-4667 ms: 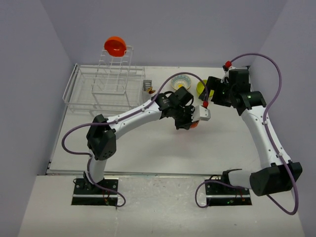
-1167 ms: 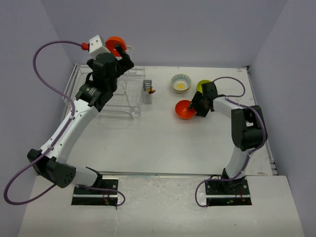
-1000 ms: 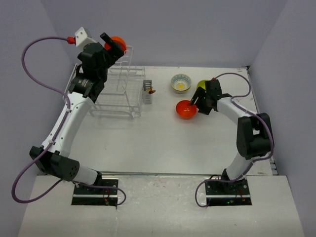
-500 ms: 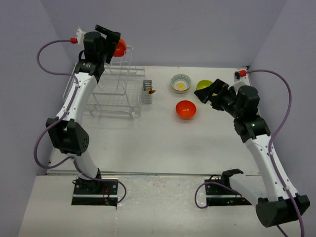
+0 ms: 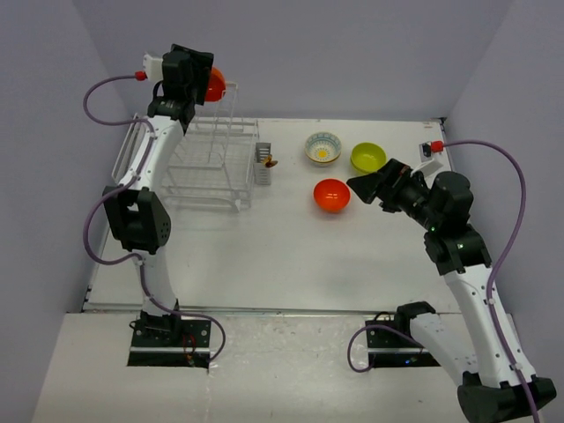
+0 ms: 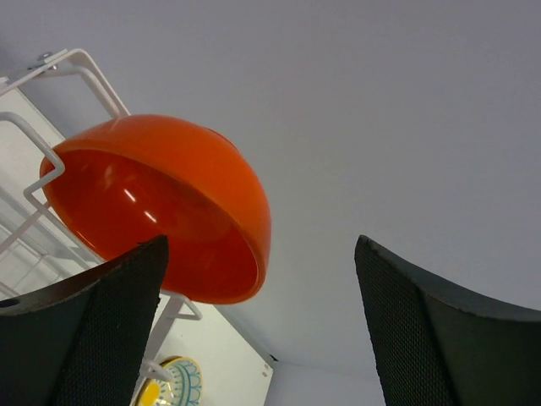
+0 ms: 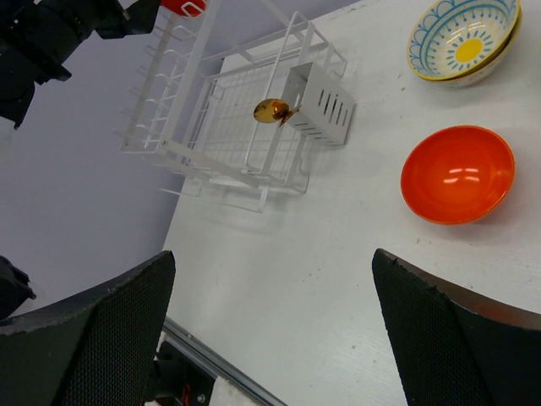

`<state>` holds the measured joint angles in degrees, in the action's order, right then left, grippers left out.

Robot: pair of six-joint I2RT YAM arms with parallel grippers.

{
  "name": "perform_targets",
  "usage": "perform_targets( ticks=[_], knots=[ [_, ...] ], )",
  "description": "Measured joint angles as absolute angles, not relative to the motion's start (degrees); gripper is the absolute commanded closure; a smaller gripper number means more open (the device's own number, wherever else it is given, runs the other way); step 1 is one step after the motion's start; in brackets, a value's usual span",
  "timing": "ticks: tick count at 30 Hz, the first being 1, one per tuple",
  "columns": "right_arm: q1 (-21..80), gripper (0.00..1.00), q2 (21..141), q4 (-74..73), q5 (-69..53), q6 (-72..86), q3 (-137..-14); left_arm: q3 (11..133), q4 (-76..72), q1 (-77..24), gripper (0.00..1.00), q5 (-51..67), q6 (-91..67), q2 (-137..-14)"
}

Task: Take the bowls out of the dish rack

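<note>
One orange-red bowl point(image 5: 212, 85) point(image 6: 161, 199) rests tilted on top of the dish rack's point(image 5: 141, 167) tall wire tier point(image 5: 214, 123). My left gripper point(image 5: 199, 74) point(image 6: 262, 330) is raised beside it and open. The bowl's lower rim lies between the fingers, nearer the left one, with no contact that I can see. On the table stand a second orange-red bowl point(image 5: 331, 195) point(image 7: 457, 173), the white flower-pattern bowl point(image 5: 322, 148) point(image 7: 464, 38) and the lime-green bowl point(image 5: 368, 157). My right gripper point(image 5: 365, 187) point(image 7: 275, 330) hangs open and empty, just right of the orange-red bowl on the table.
A grey cutlery holder point(image 5: 262, 164) point(image 7: 321, 101) with a small amber object point(image 7: 270, 110) hangs on the rack's right end. The rack's low tray point(image 7: 228, 127) holds nothing. Purple walls close in at the back and on both sides.
My right gripper opened, let go of the orange-red bowl on the table and drew back to the right. My left arm swung in closer to the bowl on top of the tier.
</note>
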<state>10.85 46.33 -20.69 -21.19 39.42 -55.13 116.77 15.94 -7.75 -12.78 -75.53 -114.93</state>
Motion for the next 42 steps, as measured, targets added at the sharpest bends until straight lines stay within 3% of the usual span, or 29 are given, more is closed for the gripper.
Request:
perform_targets(
  ticks=[4,5,6,11,13,21,22,33,42],
  knots=[
    [10.85,0.01,45.98,-21.50,-21.30,39.31,-55.13,117.45,15.92,-7.18,0.19,-13.67,-77.36,-116.81],
    [10.85,0.01,45.95,-21.67,-21.52,39.20,-55.13,117.45,15.86,-7.05,0.31,-13.87,-77.54,-117.14],
    [10.85,0.01,45.95,-21.82,-21.63,39.11,-55.13,117.43,15.84,-6.90,0.36,-13.98,-78.04,-117.36],
    [10.85,0.01,45.50,-21.91,-22.04,38.57,-55.05,117.47,15.18,-6.20,0.51,-14.17,-79.13,-117.86],
    [10.85,0.01,44.86,-21.87,-22.04,38.41,-54.87,117.56,14.63,-5.93,0.65,-14.09,-79.77,-118.08],
    [10.85,0.01,44.07,-21.89,-22.02,37.39,-54.83,118.28,12.19,-6.07,0.92,-11.46,-83.48,-118.52],
    [10.85,0.01,44.03,-21.91,-22.02,37.30,-54.83,118.30,11.99,-6.20,1.00,-11.11,-83.59,-118.61],
    [10.85,0.01,42.61,-22.04,-22.02,36.60,-54.83,117.12,8.86,-6.22,1.00,-10.26,-84.33,-118.69],
    [10.85,0.01,42.09,-22.31,-22.02,36.49,-54.83,109.34,-2.09,-5.76,1.00,-7.49,-81.36,-116.31]
  ],
)
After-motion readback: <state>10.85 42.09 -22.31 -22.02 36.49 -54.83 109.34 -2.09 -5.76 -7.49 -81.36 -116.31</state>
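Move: The last orange bowl stands on edge in the raised rack, its near rim already between the left hand's open fingers. Its middle is about 2 cm ahead, 2 cm right and 5 cm below. From that hand the cutlery holder is roughly 12 cm back, 15 cm right and 27 cm down, and the patterned bowls are 5 cm back, 29 cm right and 32 cm down. From the right hand the rack's orange bowl lies some 36 cm ahead, 33 cm left and 2 cm below. The left hand closes its wide-open fingers fully on the rim of the orange bowl, one finger inside and one outside, while easing about 2 cm forward, first dipping some 2 cm and drifting as far left, then coming back up and right. It rolls about 10 degrees, left side down, and once shut on the rim keeps its pinch nearly in place, the fingertips tilting up a little at the end. ##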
